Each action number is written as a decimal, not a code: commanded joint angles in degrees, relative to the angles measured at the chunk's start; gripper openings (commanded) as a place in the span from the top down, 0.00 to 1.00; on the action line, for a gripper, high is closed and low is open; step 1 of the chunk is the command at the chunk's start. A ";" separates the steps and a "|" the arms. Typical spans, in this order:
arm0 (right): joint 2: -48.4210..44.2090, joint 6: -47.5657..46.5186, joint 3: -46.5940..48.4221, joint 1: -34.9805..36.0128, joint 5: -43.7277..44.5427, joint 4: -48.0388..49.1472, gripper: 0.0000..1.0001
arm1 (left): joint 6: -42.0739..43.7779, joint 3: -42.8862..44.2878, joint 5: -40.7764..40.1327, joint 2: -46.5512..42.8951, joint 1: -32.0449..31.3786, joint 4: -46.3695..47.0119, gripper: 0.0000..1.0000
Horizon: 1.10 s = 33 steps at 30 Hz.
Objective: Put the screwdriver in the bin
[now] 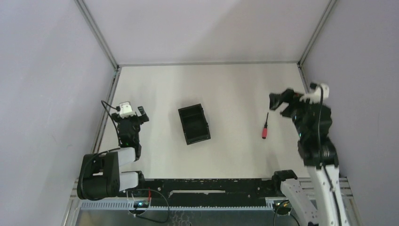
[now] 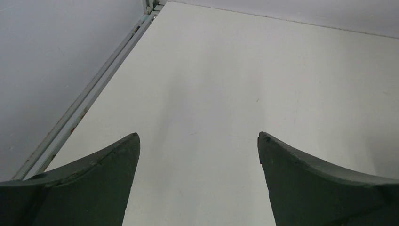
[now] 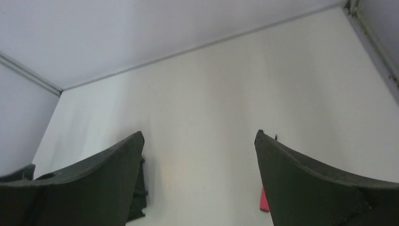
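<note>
The screwdriver [image 1: 265, 128], red-handled with a short dark shaft, lies on the white table right of centre. The black bin [image 1: 194, 124] stands near the middle, empty. My right gripper [image 1: 278, 104] is open and raised just beyond and right of the screwdriver. In the right wrist view a sliver of the red handle [image 3: 263, 200] shows beside the right finger and an edge of the bin [image 3: 138, 193] behind the left finger, with nothing between the open jaws [image 3: 198, 141]. My left gripper [image 1: 141, 114] rests open at the table's left, its jaws [image 2: 198, 141] over bare table.
Grey walls enclose the table [image 1: 226, 84] on three sides, with metal frame rails [image 1: 108, 99] along the left and right edges. The right wall stands close behind the right arm [image 1: 315, 136].
</note>
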 commanded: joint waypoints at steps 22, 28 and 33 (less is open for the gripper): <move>71.16 -4.02 17.43 -3.76 0.94 -17.88 0.32 | 0.92 0.75 -0.17 0.04 -0.19 2.27 0.00; 74.65 -4.79 15.35 -3.91 0.80 -14.82 0.52 | 0.93 0.77 -0.11 0.06 -0.22 2.27 0.00; 73.52 -6.40 16.67 -4.03 2.13 -17.39 1.00 | 0.93 0.80 -0.12 0.08 -0.24 2.27 0.00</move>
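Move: The screwdriver lies on the table some 29 cm below the right hand, about 6 cm ahead and 3 cm to its right. The bin stands roughly 33 cm to that hand's left, about 6 cm ahead and 27 cm below. From the left hand, the screwdriver is about 64 cm to the right, 4 cm back and 11 cm below. Right hand swings forward, dives about 30 cm while easing back, tips fingers down and pinches the screwdriver's collar. ##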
